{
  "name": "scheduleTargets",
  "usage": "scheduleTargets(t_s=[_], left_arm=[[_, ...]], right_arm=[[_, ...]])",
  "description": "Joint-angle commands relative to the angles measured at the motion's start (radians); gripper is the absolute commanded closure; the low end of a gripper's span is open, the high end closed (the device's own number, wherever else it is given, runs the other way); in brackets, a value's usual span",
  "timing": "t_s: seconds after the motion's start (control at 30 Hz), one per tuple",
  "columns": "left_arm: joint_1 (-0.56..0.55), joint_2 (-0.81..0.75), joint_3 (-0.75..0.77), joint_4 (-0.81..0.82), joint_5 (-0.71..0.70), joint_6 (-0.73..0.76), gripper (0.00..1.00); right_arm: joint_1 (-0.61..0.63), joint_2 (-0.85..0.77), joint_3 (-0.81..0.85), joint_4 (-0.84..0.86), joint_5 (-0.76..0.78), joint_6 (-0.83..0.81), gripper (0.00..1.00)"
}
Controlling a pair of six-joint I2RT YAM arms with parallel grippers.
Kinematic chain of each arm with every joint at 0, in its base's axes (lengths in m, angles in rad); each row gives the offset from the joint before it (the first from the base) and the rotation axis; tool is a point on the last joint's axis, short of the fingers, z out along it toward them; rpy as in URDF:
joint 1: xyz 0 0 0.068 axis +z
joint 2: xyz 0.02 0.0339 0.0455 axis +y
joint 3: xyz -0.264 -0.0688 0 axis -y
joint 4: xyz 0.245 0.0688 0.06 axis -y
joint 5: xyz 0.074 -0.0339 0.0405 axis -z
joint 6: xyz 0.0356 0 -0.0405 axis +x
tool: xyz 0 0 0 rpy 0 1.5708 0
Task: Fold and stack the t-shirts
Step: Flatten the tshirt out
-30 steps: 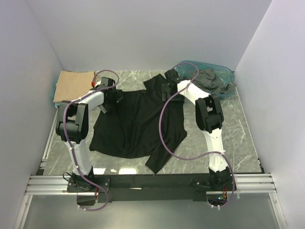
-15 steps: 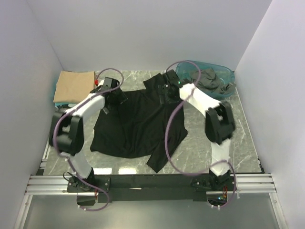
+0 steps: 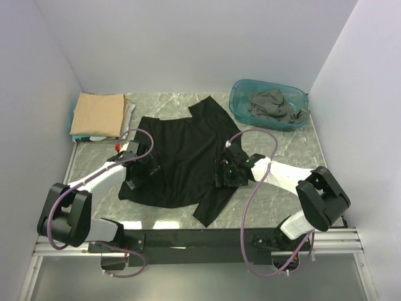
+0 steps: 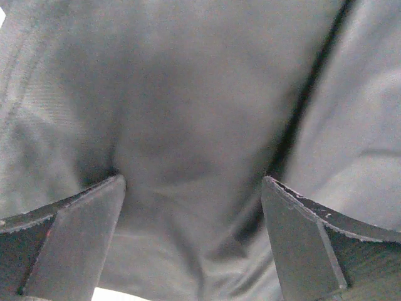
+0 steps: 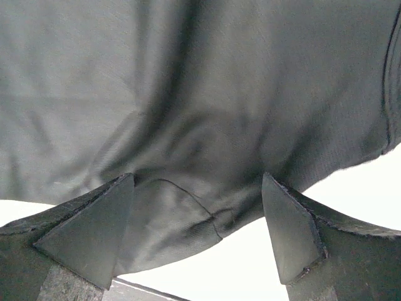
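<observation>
A black t-shirt (image 3: 182, 153) lies spread on the marble table, with one sleeve trailing toward the near edge (image 3: 210, 210). My left gripper (image 3: 136, 177) is low over its left side, jaws wide open, with black cloth (image 4: 188, 125) between the fingers (image 4: 75, 241). My right gripper (image 3: 221, 172) is low over the shirt's right side, also open, with a hemmed cloth edge (image 5: 207, 213) between its fingers (image 5: 291, 229). A folded tan t-shirt (image 3: 98, 113) lies at the back left. A dark grey t-shirt (image 3: 272, 105) is crumpled in the teal tub.
The translucent teal tub (image 3: 238, 103) stands at the back right. A pale cloth edge (image 3: 94, 138) shows under the tan shirt. White walls enclose the table on three sides. Purple cables loop off both arms above the shirt.
Both grippers have moved from the shirt's far edge back toward the near side, onto its left and right sides. The shirt's far part now lies uncovered and flat.
</observation>
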Motion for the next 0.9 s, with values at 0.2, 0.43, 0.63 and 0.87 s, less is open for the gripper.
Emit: scheduleTargets(t_s=[0.2,0.43,0.63,0.87], left_arm=[[-0.004,-0.009,-0.092,0.046,0.001,-0.063,0.01],[-0.003,-0.046,-0.122,-0.037,-0.021,-0.08,0.01],[-0.021,-0.173,-0.167,-0.092,0.061,-0.108,0.01],[-0.042,-0.345,-0.124,-0.271,-0.02,-0.166,0.01]], right_arm=[[-0.017,0.014,-0.063,0.055,0.068,0.089,0.11],[-0.142,-0.03,-0.124,0.014,0.088,0.049,0.11],[-0.264,-0.105,-0.185,-0.018,0.074,0.018,0.11],[-0.304,-0.21,-0.136,-0.052,0.058,-0.037,0.1]])
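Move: The shirt lies spread beneath both open grippers, only about 1–2 cm below. From the left hand, the shirt's near-left corner is about 8 cm back and 9 cm left, with the cardboard stack some 28 cm ahead and 17 cm left. From the right hand, the near sleeve's middle is roughly 10 cm back and 3 cm left, the far sleeve about 32 cm ahead and 6 cm left, and the basket some 33 cm ahead and 17 cm right. Settling about 1 cm down onto the shirt by the near sleeve, the right hand keeps its fingers spread and drags the cloth about 10 cm to the right, turning some 20 degrees clockwise. The left hand, also open, sinks slightly onto the near-left part, stays there, then drags the cloth about 6 cm back toward the base, easing up a little at the end. ##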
